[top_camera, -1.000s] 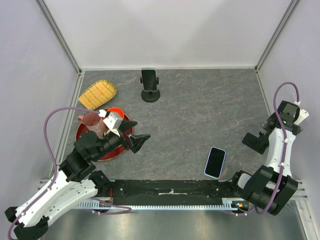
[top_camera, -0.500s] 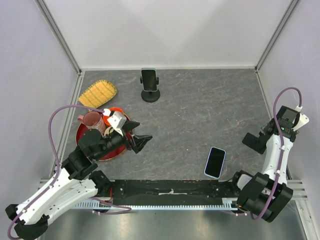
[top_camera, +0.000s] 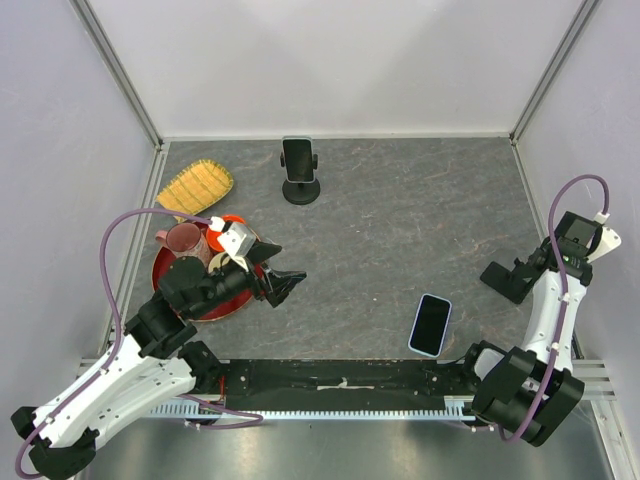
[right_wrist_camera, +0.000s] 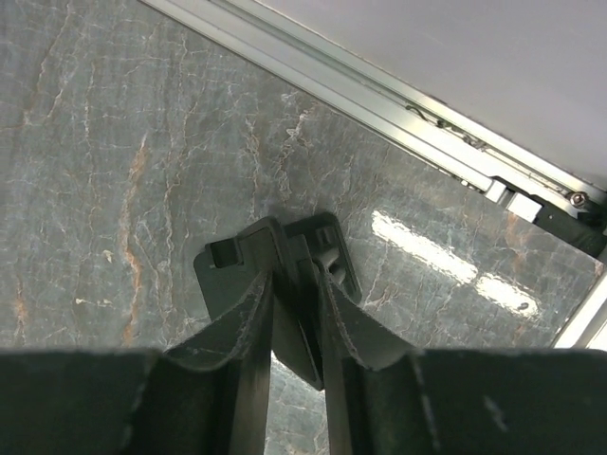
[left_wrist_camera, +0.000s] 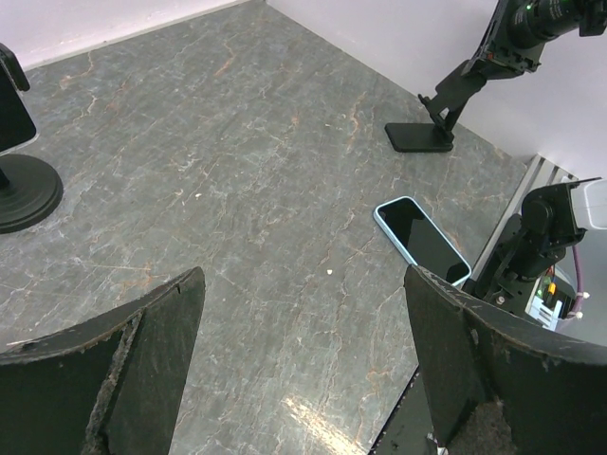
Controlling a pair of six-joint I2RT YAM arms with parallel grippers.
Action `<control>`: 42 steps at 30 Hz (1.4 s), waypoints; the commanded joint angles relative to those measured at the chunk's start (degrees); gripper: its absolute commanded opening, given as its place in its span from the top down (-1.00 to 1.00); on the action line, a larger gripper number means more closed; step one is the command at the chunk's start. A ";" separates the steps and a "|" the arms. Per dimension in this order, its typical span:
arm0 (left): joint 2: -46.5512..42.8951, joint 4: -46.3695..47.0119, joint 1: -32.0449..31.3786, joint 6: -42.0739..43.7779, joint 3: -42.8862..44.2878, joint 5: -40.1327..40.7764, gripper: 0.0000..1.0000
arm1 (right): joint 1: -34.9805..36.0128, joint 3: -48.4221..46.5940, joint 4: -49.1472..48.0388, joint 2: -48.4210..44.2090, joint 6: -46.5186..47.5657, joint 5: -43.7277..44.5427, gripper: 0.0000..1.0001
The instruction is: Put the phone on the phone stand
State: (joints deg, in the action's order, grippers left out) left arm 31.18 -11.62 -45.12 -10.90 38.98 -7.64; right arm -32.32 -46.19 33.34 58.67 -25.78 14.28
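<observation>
The phone (top_camera: 430, 324) lies flat and dark, screen up, near the front edge right of centre; it also shows in the left wrist view (left_wrist_camera: 422, 240). The black folding phone stand (top_camera: 500, 277) rests on the table at the far right. My right gripper (top_camera: 525, 270) is shut on its upright plate, and in the right wrist view both fingers (right_wrist_camera: 248, 313) press that plate above the stand's base (right_wrist_camera: 223, 261). My left gripper (top_camera: 285, 284) hovers wide open at the left, over bare table (left_wrist_camera: 303, 280), holding nothing.
A second stand on a round base, holding a dark phone (top_camera: 298, 160), stands at the back centre. A yellow woven basket (top_camera: 195, 188) lies back left. A red plate (top_camera: 160, 270) with a brown mug (top_camera: 183, 240) sits under my left arm. Walls close in on three sides.
My right gripper's jaws have closed onto the phone stand's upright plate, and the stand has shifted slightly. The left arm has barely moved.
</observation>
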 commanded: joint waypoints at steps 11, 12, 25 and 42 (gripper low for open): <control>0.37 2.30 0.30 1.49 -0.31 -0.71 -0.83 | 3.04 -3.11 -7.14 -0.05 -4.54 -5.14 0.78; 0.46 2.30 0.39 1.49 -0.31 -0.62 -0.83 | 5.14 -3.37 -8.89 0.12 -4.63 -4.71 0.84; 0.02 1.34 0.56 2.11 -0.05 1.57 -0.83 | 24.22 -10.84 -20.94 11.88 0.63 -8.20 1.00; -1.30 1.25 0.56 2.63 -0.57 3.86 -0.82 | 52.87 -22.79 -11.03 27.80 45.87 -53.65 1.00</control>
State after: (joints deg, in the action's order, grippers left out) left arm 30.61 -11.84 -44.71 -10.83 38.96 -4.91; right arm 17.12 -64.38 17.17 84.99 2.79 -26.98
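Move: The empty phone stand is right at the right hand, its middle about 4 cm left, 1 cm back and 6 cm below. The loose phone lies roughly 25 cm left of this hand, 11 cm back and 12 cm below; the loaded stand is some 55 cm left, 24 cm ahead and 6 cm below. From the left hand, the empty stand is about 54 cm right, 5 cm ahead and 22 cm lower. Right fingers shut on the empty stand, swinging it forward, then about 35 cm left, turning 100 degrees counter-clockwise. ##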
